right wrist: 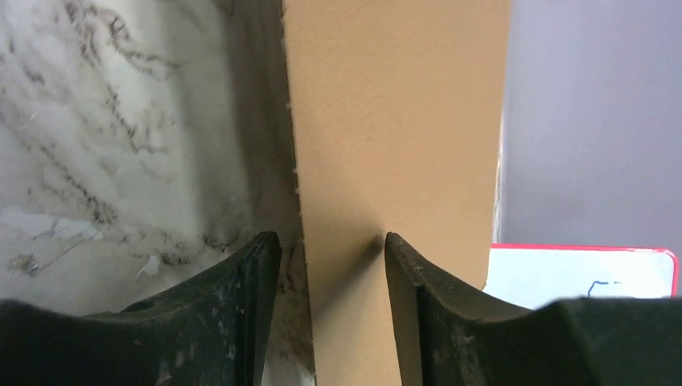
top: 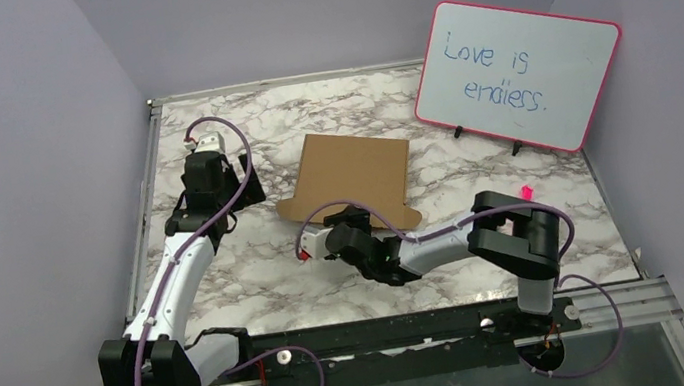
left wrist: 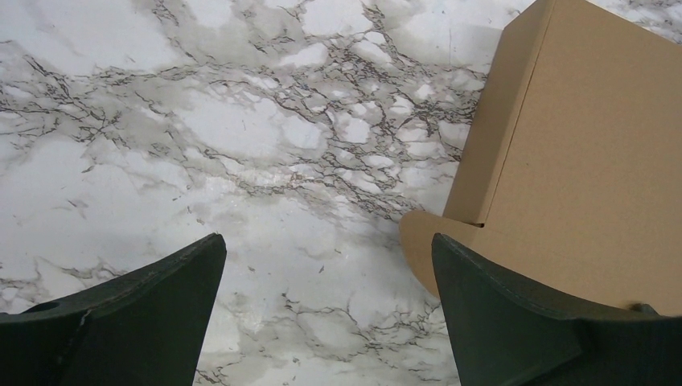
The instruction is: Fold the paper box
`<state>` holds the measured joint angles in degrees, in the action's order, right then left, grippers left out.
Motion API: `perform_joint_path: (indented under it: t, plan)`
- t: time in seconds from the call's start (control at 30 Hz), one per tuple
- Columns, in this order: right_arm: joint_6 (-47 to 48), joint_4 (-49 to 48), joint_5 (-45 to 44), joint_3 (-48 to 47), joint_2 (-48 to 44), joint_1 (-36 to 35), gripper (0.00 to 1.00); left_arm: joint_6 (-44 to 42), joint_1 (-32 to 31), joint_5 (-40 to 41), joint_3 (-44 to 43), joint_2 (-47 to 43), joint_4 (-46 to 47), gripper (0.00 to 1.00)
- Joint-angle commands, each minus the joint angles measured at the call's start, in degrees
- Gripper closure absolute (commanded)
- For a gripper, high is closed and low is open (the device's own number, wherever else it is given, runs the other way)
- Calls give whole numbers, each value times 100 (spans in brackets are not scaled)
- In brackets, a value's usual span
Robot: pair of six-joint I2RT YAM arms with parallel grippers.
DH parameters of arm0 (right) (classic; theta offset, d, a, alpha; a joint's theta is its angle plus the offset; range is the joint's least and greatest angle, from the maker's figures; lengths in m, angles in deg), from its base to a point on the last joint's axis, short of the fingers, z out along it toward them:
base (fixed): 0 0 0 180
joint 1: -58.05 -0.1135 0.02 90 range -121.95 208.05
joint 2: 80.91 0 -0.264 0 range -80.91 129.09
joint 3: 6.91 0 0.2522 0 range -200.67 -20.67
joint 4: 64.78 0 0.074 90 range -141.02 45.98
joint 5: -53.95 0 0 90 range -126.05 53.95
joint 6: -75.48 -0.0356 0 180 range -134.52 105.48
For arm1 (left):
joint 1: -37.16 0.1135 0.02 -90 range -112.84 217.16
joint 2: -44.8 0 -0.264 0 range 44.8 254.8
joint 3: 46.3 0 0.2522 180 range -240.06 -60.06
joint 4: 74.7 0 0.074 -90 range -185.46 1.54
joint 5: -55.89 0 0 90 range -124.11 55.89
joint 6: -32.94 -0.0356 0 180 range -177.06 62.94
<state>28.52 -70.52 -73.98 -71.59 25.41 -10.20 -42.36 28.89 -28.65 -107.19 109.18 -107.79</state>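
Note:
The paper box (top: 356, 176) is a brown cardboard box with raised sides and its lid down, lying mid-table, with rounded flaps at its near edge. My right gripper (top: 322, 234) is at that near edge. In the right wrist view its jaws (right wrist: 331, 241) straddle the edge of a cardboard panel (right wrist: 394, 121). The right fingertip (right wrist: 402, 257) lies on the cardboard, and a gap shows between the left fingertip and the cardboard's edge. My left gripper (top: 246, 181) hovers just left of the box. It stands wide open (left wrist: 330, 249) over bare marble, with the box (left wrist: 579, 161) and a rounded flap by its right finger.
A pink-rimmed whiteboard (top: 515, 73) with blue writing stands propped at the back right; its corner also shows in the right wrist view as the whiteboard (right wrist: 579, 273). The marble table (top: 230, 289) is walled in by purple panels on the left, back and right.

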Motion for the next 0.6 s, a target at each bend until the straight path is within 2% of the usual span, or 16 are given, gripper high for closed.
perform_joint_path:
  t: [0.0,0.13,0.33,0.47,0.57]
  plan:
    - [296,-1075,-262,78,88,-38,49,-7,-8,35,-42,-46,57,1]
    - [229,-1088,-291,160,-7,-35,66,-20,-15,36,-42,-34,63,1]
    - [136,-737,-177,315,-613,-35,85,-44,-10,78,-109,-31,61,1]
    - [-101,16,104,164,-1101,-35,95,-21,-14,89,-256,-74,61,1]
    - [-317,735,394,-104,-1501,-37,99,-18,-8,15,-514,-100,9,1]
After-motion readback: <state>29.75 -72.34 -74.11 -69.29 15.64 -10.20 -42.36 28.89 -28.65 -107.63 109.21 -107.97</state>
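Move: The box's front flap, its near edge already between the right hand's open fingers, has its middle about 1 cm ahead of that hand, level sideways and at its height. The lid panel's middle lies some 8 cm ahead and 2 cm right, at roughly the same height. From the left hand, the flap's middle is about 8 cm back, 17 cm right and 10 cm below. The right hand shuts its fingers on the front flap's free edge while rising about 6 cm. ##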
